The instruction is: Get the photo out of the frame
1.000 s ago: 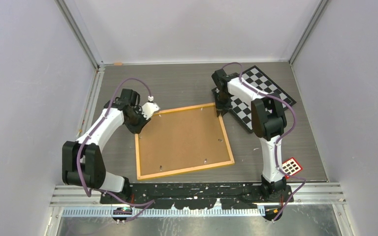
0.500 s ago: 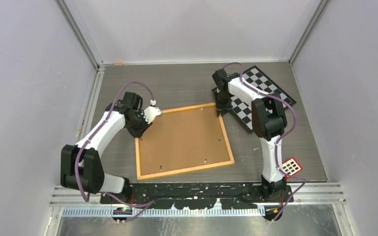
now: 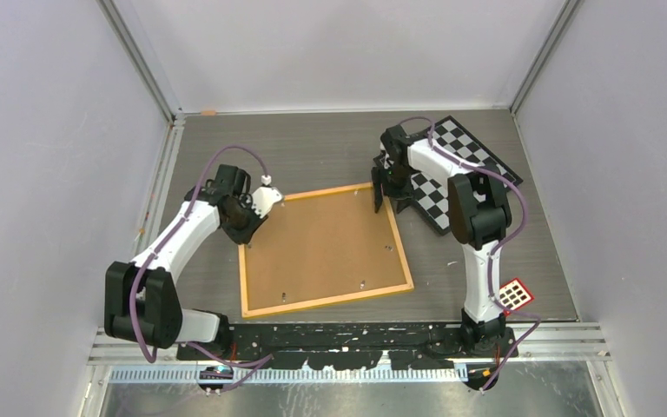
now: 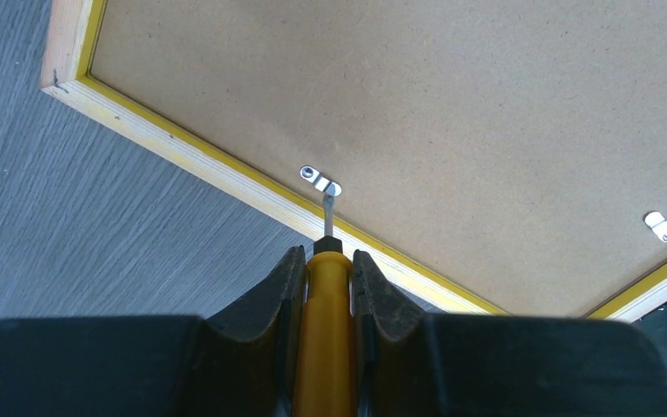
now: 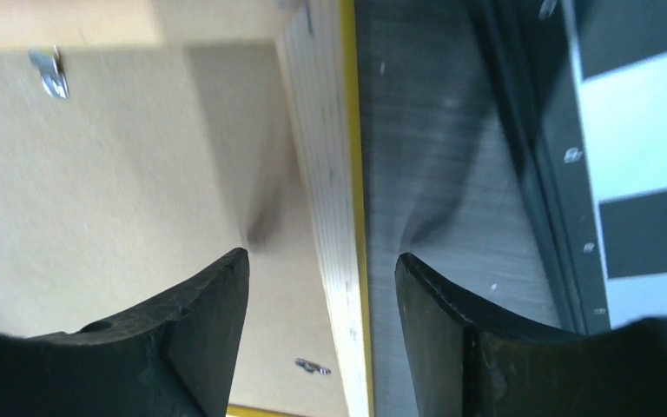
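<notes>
The yellow-orange frame (image 3: 328,301) lies face down on the grey table, its brown backing board (image 3: 321,243) up. The photo is hidden under that board. My left gripper (image 3: 245,231) is at the frame's left edge, shut on a yellow-handled screwdriver (image 4: 327,330). The screwdriver's tip touches a small metal clip (image 4: 321,182) just inside the border. My right gripper (image 3: 380,201) hovers at the frame's far right corner. It is open, with nothing held, and its jaws straddle the frame's right border (image 5: 330,174).
A black-and-white checkerboard (image 3: 460,165) lies at the back right, close to the right gripper. More metal clips (image 5: 313,367) sit along the backing's edges. A small red-edged card (image 3: 514,294) lies near the right arm's base. Walls enclose the table on three sides.
My right gripper has opened and shifted slightly toward the front over the frame's corner. The left arm edged a little toward the frame, still holding the screwdriver.
</notes>
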### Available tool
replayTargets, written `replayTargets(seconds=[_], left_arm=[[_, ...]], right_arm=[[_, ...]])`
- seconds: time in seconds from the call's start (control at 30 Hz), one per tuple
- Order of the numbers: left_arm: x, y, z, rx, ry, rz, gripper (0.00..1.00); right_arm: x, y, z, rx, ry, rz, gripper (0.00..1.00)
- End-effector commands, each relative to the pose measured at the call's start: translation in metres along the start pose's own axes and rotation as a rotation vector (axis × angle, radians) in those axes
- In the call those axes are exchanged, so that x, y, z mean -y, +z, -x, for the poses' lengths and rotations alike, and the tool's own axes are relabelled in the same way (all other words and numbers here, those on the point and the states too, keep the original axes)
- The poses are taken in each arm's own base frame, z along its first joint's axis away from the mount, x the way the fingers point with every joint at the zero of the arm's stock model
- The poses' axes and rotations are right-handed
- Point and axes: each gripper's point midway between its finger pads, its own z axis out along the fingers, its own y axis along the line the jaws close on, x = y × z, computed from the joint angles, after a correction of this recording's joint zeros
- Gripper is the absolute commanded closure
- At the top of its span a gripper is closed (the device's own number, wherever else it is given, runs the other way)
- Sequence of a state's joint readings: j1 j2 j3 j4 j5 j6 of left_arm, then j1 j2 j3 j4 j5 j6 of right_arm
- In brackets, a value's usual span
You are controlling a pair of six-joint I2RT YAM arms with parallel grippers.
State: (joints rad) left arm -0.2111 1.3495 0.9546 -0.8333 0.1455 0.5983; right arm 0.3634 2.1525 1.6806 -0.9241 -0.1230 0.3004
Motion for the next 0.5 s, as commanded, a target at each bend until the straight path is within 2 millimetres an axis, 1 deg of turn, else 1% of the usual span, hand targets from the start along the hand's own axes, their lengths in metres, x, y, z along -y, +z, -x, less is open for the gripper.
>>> replayTargets(seconds=[0.0, 0.1, 0.2, 0.33, 0.47], left_arm=[[0.002, 0.004, 0.018, 0.092, -0.024, -0.003, 1.00], [0.006, 0.004, 0.024, 0.123, -0.039, -0.021, 1.00], [0.009, 0.003, 0.035, 0.175, -0.050, -0.047, 1.00], [0.006, 0.003, 0.047, 0.220, -0.056, -0.045, 1.00], [0.000, 0.009, 0.053, 0.230, -0.060, -0.035, 1.00]], right_arm=[[0.001, -0.038, -0.024, -0.038, -0.065, 0.052, 0.33], [0.003, -0.034, -0.047, -0.108, -0.073, 0.072, 0.34], [0.001, -0.025, -0.059, -0.149, -0.059, 0.091, 0.35], [-0.003, -0.019, -0.064, -0.177, -0.051, 0.104, 0.36], [-0.004, -0.016, -0.063, -0.180, -0.054, 0.102, 0.37]])
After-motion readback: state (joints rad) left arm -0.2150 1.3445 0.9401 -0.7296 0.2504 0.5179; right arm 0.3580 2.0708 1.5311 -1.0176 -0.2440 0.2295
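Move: The left hand, still gripping the screwdriver, has the left-side metal clip some 6 cm below it, about 2 cm ahead and 2 cm right. The frame's far left corner is roughly 11 cm straight ahead of that hand, the near clip 10 cm back and 10 cm right. For the open right hand, the right rail's middle lies about 6 cm back, 2 cm right and 2 cm down; the right clip is 9 cm back, 1 cm left, the checkerboard 8 cm ahead, 13 cm right. With the screwdriver tip already at the left clip's free end, the left hand sweeps about 2.5 cm right and a little forward, its fingertips swinging some 10 degrees rightward, pushing that end inward from the left rail and ending past it, grip kept. The right hand, already open and straddling the right rail, travels about 6.5 cm back along it, fingertips tilting some 10 degrees towards the base. ##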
